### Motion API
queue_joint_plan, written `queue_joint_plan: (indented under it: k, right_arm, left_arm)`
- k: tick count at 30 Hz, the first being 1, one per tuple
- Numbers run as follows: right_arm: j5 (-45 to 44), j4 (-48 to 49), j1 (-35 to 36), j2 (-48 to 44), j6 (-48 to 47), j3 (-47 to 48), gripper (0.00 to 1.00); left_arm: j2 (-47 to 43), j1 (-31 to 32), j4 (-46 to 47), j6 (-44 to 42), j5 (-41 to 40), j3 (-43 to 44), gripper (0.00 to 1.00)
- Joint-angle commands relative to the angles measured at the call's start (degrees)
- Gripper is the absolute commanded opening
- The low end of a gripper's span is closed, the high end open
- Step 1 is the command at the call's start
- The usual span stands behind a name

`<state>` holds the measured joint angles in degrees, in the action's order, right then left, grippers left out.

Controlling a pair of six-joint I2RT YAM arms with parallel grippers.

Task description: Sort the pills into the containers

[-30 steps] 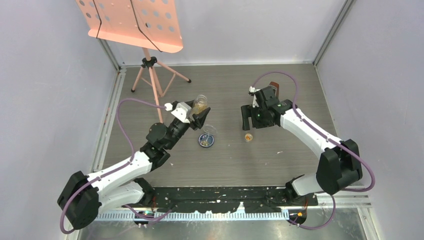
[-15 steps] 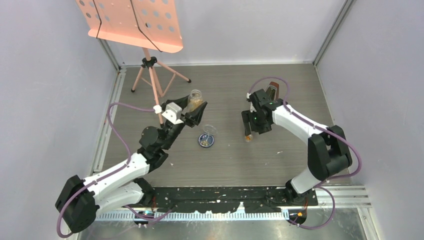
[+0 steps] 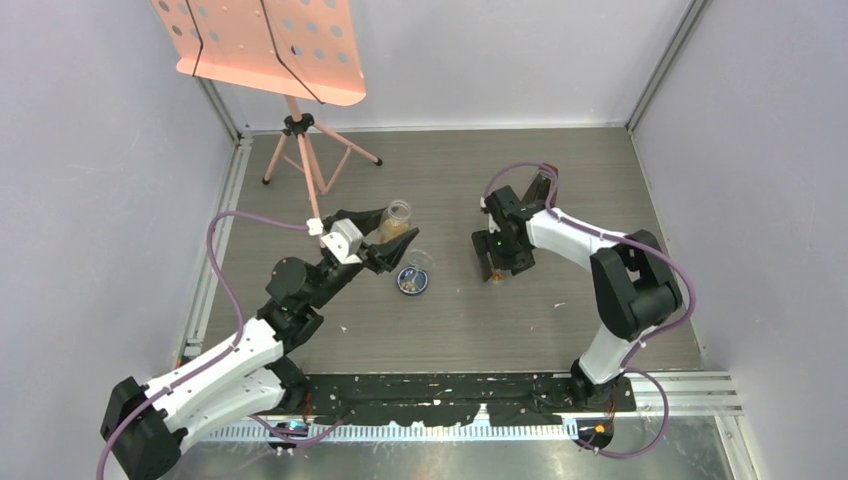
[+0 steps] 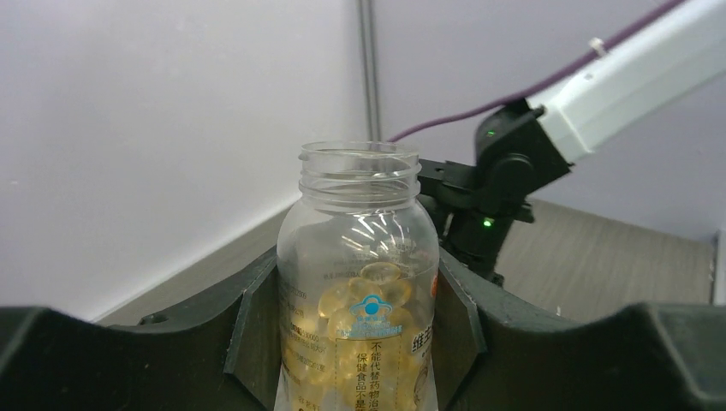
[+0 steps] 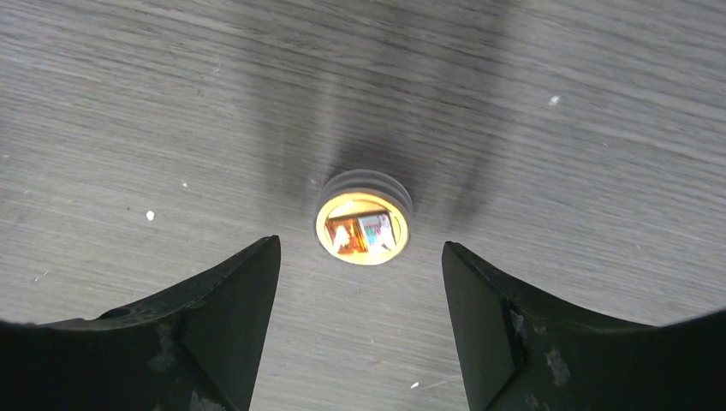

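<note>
My left gripper (image 3: 390,238) is shut on a clear bottle (image 3: 397,218) partly filled with yellowish pills (image 4: 370,295). The bottle (image 4: 360,257) has no cap, and its open mouth points away from the wrist. Just right of that gripper a small dark-blue dish (image 3: 424,283) sits on the table with a few pills (image 3: 409,285) in it. My right gripper (image 3: 496,262) hangs open right above the bottle's round cap (image 5: 363,227), which lies flat on the table. In the right wrist view the cap lies just beyond the gap between the fingertips (image 5: 257,265) of the right gripper (image 5: 360,244), touching neither.
A pink music stand (image 3: 268,45) on a tripod (image 3: 305,150) rises at the back left. A brown object (image 3: 542,184) stands behind the right arm. A clear round piece (image 3: 420,260) lies against the dish's far side. Small white flecks (image 3: 558,305) dot the wood-grain floor, and walls close in the sides.
The left arm has risen a little with the bottle. The right gripper has come down over the cap, narrowing a little and reopening.
</note>
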<state>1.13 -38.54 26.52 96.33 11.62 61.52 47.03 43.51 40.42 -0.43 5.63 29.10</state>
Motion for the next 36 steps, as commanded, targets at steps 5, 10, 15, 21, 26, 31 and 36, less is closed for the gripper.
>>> queue_joint_plan:
  k: [5, 10, 15, 21, 26, 31, 36]
  right_arm:
    - [-4.7, 1.1, 1.1, 4.1, 0.4, 2.2, 0.69]
    - [-5.5, 1.2, 1.4, 4.2, 1.7, 2.2, 0.58]
    - [-4.7, 1.2, 1.4, 4.5, 1.9, 2.6, 0.43]
    - [-3.0, 0.5, 1.4, 2.6, 0.6, 4.5, 0.3]
    - [4.9, -2.3, 1.4, -4.2, -0.1, 8.9, 0.3]
    - [13.8, -6.1, 1.4, -10.6, -1.7, 14.7, 0.3]
    - [23.9, -10.8, 1.3, -15.2, -8.2, 23.3, 0.31]
  left_arm:
    - [-3.3, 0.0, -9.5, 0.1, 13.8, 1.6, 0.12]
    - [-4.5, -0.3, -13.4, -0.2, 16.6, 2.0, 0.12]
    - [-5.0, -0.6, -14.1, -1.5, 16.8, 1.3, 0.12]
    - [-4.3, -0.6, -13.2, -1.9, 16.6, 0.6, 0.11]
    - [-2.3, -0.7, -12.6, -0.9, 17.4, 0.5, 0.11]
    - [-0.6, -1.8, -9.8, 0.1, 20.4, -0.3, 0.11]
    - [-0.4, -3.3, -15.0, 1.4, 25.6, 1.1, 0.11]
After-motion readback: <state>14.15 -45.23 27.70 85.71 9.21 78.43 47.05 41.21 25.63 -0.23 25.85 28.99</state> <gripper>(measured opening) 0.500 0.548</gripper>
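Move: The bottle lid lies on the table some 2 cm straight beneath the right hand's open fingers. The round pill container is about 18 cm to the left of the lid and 1 cm nearer the base; the metronome stands 14 cm beyond the lid and 8 cm to its right. From the left hand, which holds the open bottle high, the lid is roughly 4 cm ahead, 22 cm right and 33 cm down, and the container 3 cm ahead, 4 cm right. Right hand sinks 2 cm, pinches the lid and lifts 17 cm, slanting left; left hand lowers the held bottle. ##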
